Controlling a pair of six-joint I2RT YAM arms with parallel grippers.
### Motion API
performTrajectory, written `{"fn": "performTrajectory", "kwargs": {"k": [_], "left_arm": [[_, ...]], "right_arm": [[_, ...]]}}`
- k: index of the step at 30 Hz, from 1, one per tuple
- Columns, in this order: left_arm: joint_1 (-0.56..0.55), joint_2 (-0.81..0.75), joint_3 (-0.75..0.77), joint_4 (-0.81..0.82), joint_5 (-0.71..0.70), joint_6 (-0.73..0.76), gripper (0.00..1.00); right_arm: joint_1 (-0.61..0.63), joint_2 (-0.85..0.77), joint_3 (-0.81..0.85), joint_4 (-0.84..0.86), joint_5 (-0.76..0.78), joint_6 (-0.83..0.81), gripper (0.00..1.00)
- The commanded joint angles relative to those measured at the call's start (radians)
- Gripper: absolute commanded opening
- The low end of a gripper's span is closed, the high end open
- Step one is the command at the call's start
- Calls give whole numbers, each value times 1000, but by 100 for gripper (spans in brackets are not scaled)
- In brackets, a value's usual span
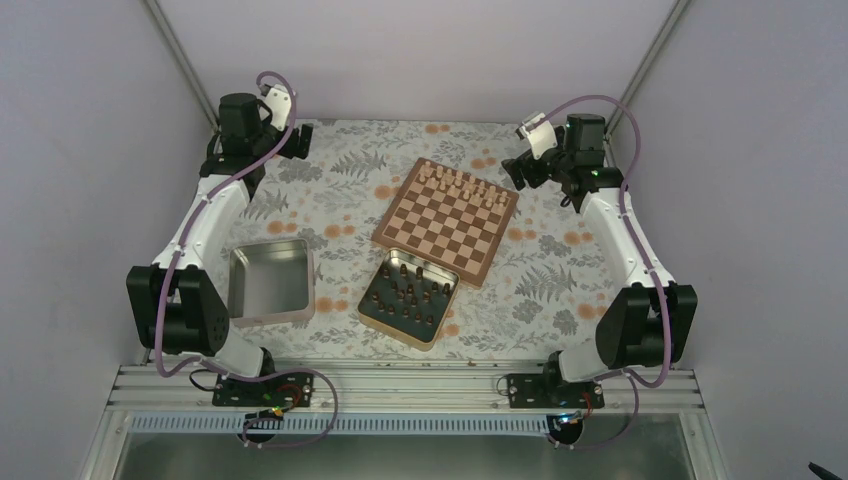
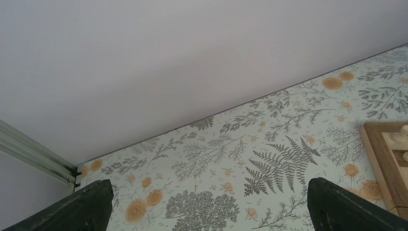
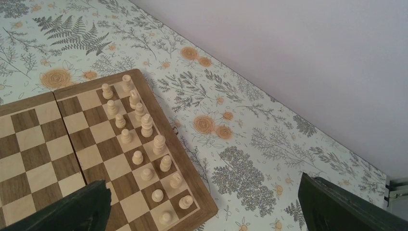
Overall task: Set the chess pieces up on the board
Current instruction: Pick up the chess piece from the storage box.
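The board [image 1: 440, 232] lies slightly turned at the table's middle right, with pale chessmen [image 1: 462, 185] filling its two far rows. The dark chess pieces [image 1: 408, 296] lie loose in an open metal tin [image 1: 372, 312] just in front of the board. My left gripper [image 1: 293, 140] hovers open at the far left corner, away from the board, over bare cloth [image 2: 210, 211]. My right gripper [image 1: 522, 168] hangs open beside the board's far right corner [image 3: 202, 211], nothing between its fingers. The right wrist view shows the board [image 3: 43, 144] and the pale men [image 3: 144, 126].
An empty square tin [image 1: 243, 302] stands at the near left. The floral cloth [image 1: 340, 190] covers the table, with grey walls close at the back and sides. In the left wrist view, a corner of the board [image 2: 382, 161] shows at the right edge.
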Motion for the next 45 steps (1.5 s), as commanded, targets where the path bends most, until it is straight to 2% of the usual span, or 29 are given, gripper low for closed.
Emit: {"fn": "performTrajectory", "kwargs": {"k": [1, 16, 23, 27, 29, 32, 36, 45], "left_arm": [[-4, -9, -11, 13, -18, 19, 100], [-4, 0, 8, 7, -9, 30, 100], [-5, 35, 29, -18, -11, 66, 100], [-5, 58, 33, -18, -33, 77, 100], [-5, 73, 46, -28, -40, 80, 100], [-6, 88, 53, -31, -50, 84, 100], [-7, 96, 50, -27, -61, 88, 100], [-13, 102, 42, -23, -72, 93, 100]], "right_arm": [[13, 8, 16, 22, 13, -3, 100], [34, 30, 61, -57, 18, -84, 100], [283, 132, 239, -268, -31, -163, 99], [433, 258, 357, -395, -40, -192, 88], [504, 298, 367, -442, 9, -213, 83], [579, 343, 335, -486, 92, -242, 71], [614, 359, 263, -509, 151, -252, 55], [627, 313, 165, -519, 140, -257, 56]]}}
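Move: The dark chess pieces near the storage box's far right corner lie about 21 cm to the right gripper's left, 18 cm back and 24 cm below. The storage box's middle is some 26 cm left and 21 cm back; the chessboard's middle, about level in reach, is 15 cm left. From the left gripper, those pieces lie roughly 34 cm right, 22 cm back and 28 cm below. Swing the right gripper left across the chessboard at nearly steady height, then carry on back and down about 15 cm towards the dark pieces at the storage box's far right, easing a little right at the end. Turn it some 40 degrees counter-clockwise, tip the fingers nearly straight down and narrow them to just over half open. Sink the open left gripper about 4 cm. ##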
